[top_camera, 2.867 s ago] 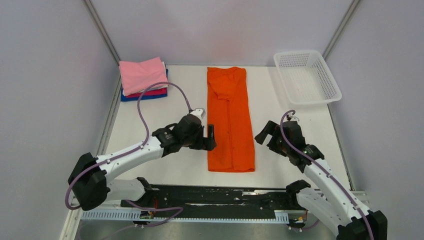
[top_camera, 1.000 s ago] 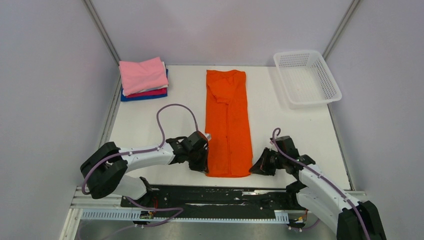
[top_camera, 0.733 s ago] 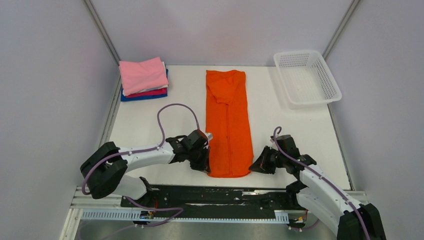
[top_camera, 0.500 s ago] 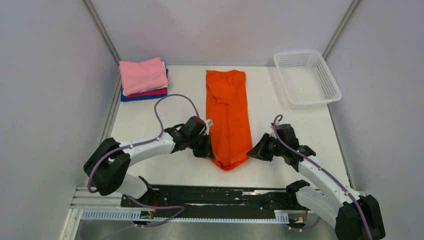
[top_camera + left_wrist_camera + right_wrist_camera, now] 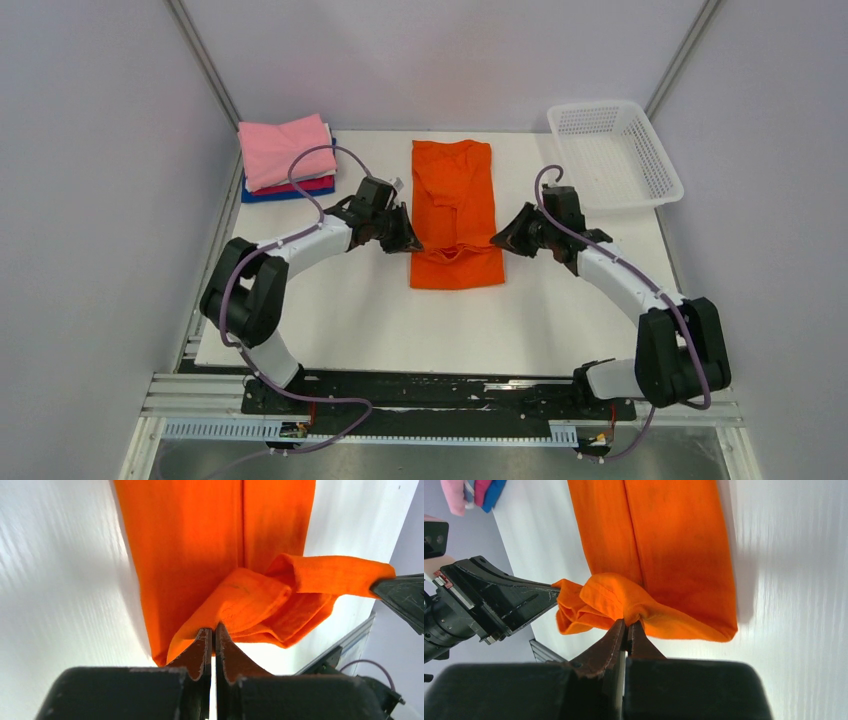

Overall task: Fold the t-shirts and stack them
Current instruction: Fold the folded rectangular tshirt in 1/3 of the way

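An orange t-shirt [image 5: 455, 215] lies lengthwise in the middle of the table, its near end lifted and doubled back over the rest. My left gripper [image 5: 410, 243] is shut on the left corner of that hem [image 5: 227, 597]. On the right corner of the same hem my right gripper [image 5: 497, 241] is shut as well [image 5: 626, 622]. Both hold the hem a little above the lying cloth [image 5: 674, 540]. A stack of folded t-shirts [image 5: 287, 156], pink on top over white, magenta and blue, sits at the far left corner.
A white mesh basket [image 5: 613, 156] stands at the far right corner. Grey walls close in the table on the left, right and back. A black rail [image 5: 430, 395] runs along the near edge.
Both grippers have carried the orange shirt's near hem away from the table's front edge toward the far end, folding the lower part over the upper. Both arms now stretch further out.
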### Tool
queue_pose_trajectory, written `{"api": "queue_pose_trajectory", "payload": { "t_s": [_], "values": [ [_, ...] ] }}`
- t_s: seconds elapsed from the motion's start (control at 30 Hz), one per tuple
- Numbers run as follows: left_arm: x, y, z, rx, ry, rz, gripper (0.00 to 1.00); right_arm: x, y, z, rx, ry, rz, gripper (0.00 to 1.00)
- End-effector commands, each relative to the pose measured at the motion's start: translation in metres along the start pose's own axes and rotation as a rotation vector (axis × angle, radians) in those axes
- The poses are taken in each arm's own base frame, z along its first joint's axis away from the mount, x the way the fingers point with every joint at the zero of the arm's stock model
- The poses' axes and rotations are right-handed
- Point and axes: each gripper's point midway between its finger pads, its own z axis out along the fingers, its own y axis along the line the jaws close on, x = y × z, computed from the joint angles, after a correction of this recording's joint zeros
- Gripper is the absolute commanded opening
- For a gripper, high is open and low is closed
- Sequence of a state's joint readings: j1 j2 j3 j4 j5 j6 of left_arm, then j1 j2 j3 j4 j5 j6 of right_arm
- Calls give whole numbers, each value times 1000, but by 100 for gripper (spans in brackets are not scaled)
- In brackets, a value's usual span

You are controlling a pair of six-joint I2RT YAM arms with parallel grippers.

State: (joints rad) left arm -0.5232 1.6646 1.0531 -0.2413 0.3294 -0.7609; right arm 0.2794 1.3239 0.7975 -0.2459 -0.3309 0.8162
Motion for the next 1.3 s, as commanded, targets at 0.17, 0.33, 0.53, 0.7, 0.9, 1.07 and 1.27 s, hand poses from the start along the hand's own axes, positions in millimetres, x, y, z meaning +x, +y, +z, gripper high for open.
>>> {"api": "queue_pose_trajectory", "payload": {
  "t_s": [0.17,0.33,0.53,0.7,0.9,1.07,1.27],
  "values": [
    [-77,9,14,-73,-132,28,0,-71,16,37,-19,-95,-50,0],
    [-94,25,31,-115,-124,6,0,-86,14,56,-13,-88,-52,0],
    [-112,32,45,-124,-132,10,9,-95,3,79,6,-59,-30,0],
    [-123,34,58,-109,-133,8,11,-105,-7,97,33,-72,-21,0],
    [-136,38,67,-107,-141,-2,15,-122,-12,108,47,-112,-17,1],
    [-155,33,67,-64,-173,2,53,-132,-11,114,27,-105,-6,33],
    [-182,-1,23,-1,-268,70,100,-137,8,92,-31,-131,-26,100]
  ]
}}
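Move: I hold the hem's corners raised some 6 to 9 cm over the table. My left corner's laying spot, on the orange shirt, is about 14 cm ahead, 1 cm left and 5 cm down; the shirt's far edge is 28 cm ahead and 9 cm right, the t-shirt stack 24 cm ahead and 32 cm left. For my right hand the laying spot is 13 cm ahead, 1 cm right, 6 cm down; the white basket is 23 cm ahead, 28 cm right. With both hands still pinching the hem corners, I carry the hem forward over the orange shirt towards its far edge, about 15 cm, sinking 4 to 6 cm along the way to lay it on the cloth. Near the end I spread both grippers wide, let the corners go and, still drifting forward, start to rise a centimetre or two. ##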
